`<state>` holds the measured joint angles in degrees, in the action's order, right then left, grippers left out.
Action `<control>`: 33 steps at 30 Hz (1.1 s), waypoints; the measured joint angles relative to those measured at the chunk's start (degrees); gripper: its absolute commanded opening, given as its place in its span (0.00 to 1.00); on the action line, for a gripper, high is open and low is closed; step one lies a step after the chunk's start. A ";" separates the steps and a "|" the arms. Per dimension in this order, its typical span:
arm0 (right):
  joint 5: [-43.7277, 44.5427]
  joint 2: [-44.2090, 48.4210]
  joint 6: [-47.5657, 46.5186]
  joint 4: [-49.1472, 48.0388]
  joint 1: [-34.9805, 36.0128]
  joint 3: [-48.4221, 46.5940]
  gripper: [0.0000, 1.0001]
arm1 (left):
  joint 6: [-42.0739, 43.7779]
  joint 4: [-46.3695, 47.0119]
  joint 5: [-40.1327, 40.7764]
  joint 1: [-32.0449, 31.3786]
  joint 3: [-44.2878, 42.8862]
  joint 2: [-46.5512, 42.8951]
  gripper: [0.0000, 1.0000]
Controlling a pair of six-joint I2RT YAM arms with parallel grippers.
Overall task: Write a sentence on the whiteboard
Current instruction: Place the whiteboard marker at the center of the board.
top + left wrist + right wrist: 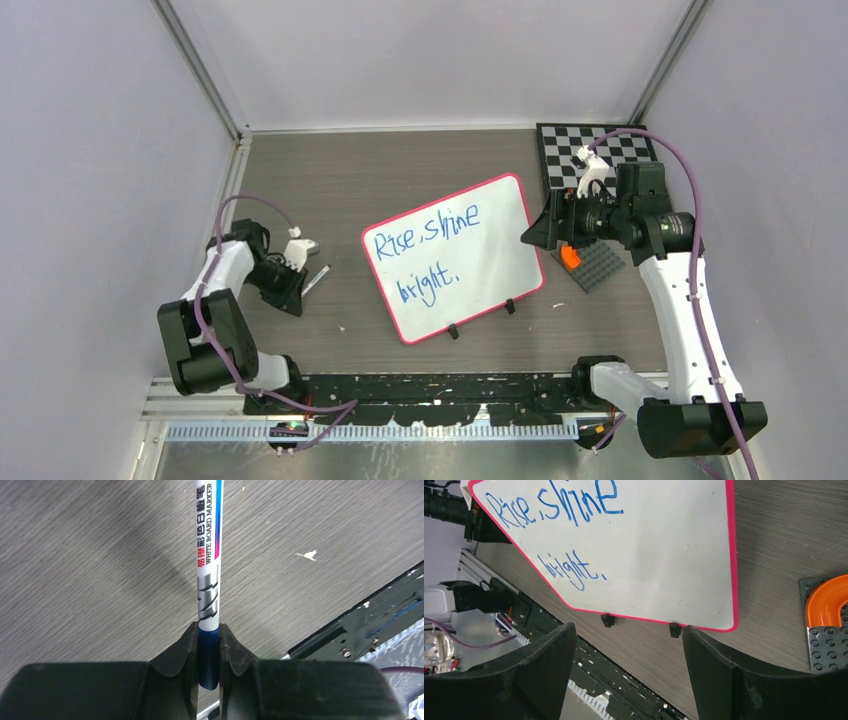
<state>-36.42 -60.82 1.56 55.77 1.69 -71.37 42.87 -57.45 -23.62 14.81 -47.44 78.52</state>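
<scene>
The whiteboard (pixel 500 262) lies tilted in the middle of the table, with a red-pink rim and two black clips on its near edge. The sentence (pixel 425 232) on it reads "Rise, shine bright." in blue, in two lines. My left gripper (pixel 297 284) is low at the left of the board, apart from it. In the left wrist view it (pixel 209 652) is shut on the blue end of a white board marker (pixel 209 555). My right gripper (pixel 537 232) is open and empty beside the board's right edge. The right wrist view shows the whiteboard (pixel 674 555) and the sentence (pixel 554 510) beyond the spread jaws (pixel 629 652).
A black-and-white checkerboard (pixel 590 148) lies at the back right. A grey studded plate (pixel 598 266) with an orange piece (pixel 570 256) sits under the right arm. A black rail (pixel 440 390) runs along the near edge. Walls close in the left, right and back.
</scene>
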 measured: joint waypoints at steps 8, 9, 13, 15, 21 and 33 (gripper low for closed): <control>0.79 0.07 -0.04 0.07 0.00 0.94 0.82 | 1.11 4.55 4.68 -3.37 3.41 2.99 0.21; 0.81 0.07 -0.07 0.07 0.00 0.98 0.82 | 1.09 5.07 5.27 -4.04 3.87 3.06 0.23; 0.83 0.09 -0.26 0.09 0.00 1.01 0.82 | 0.83 6.10 6.95 -5.88 4.76 3.78 0.32; 0.83 0.09 -0.39 0.20 0.00 1.01 0.82 | 0.42 5.86 7.19 -6.49 4.76 3.76 0.33; 0.83 0.09 -1.38 0.90 0.00 1.01 0.82 | -0.52 5.79 7.87 -7.43 4.79 3.63 0.35; 1.27 -2.01 -4.68 4.04 -0.02 -1.66 0.89 | -2.89 -0.07 5.66 -8.09 -1.66 0.20 0.77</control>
<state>-35.16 -62.83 -3.11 59.81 1.67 -73.03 39.99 -57.52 -17.96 6.72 -49.10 78.72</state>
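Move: The marker is in the left fingers by its blue cap end, its middle about 4 cm ahead and 3 cm right of them. The bare table spot to set it on is about 4 cm below and 1 cm back. A white speck lies some 9 cm right and 3 cm back, and the whiteboard's middle 33 cm right and 12 cm ahead. From the right hand that spot is roughly 49 cm left, 6 cm back and 26 cm down. Lower the left gripper about 3.5 cm to the bare table, easing slightly back and turning a few degrees clockwise, to lay the marker down left of the whiteboard. Open the fingers to let go of its cap, pause there, then lift some 4 cm clear with a little forward travel, still opening. ##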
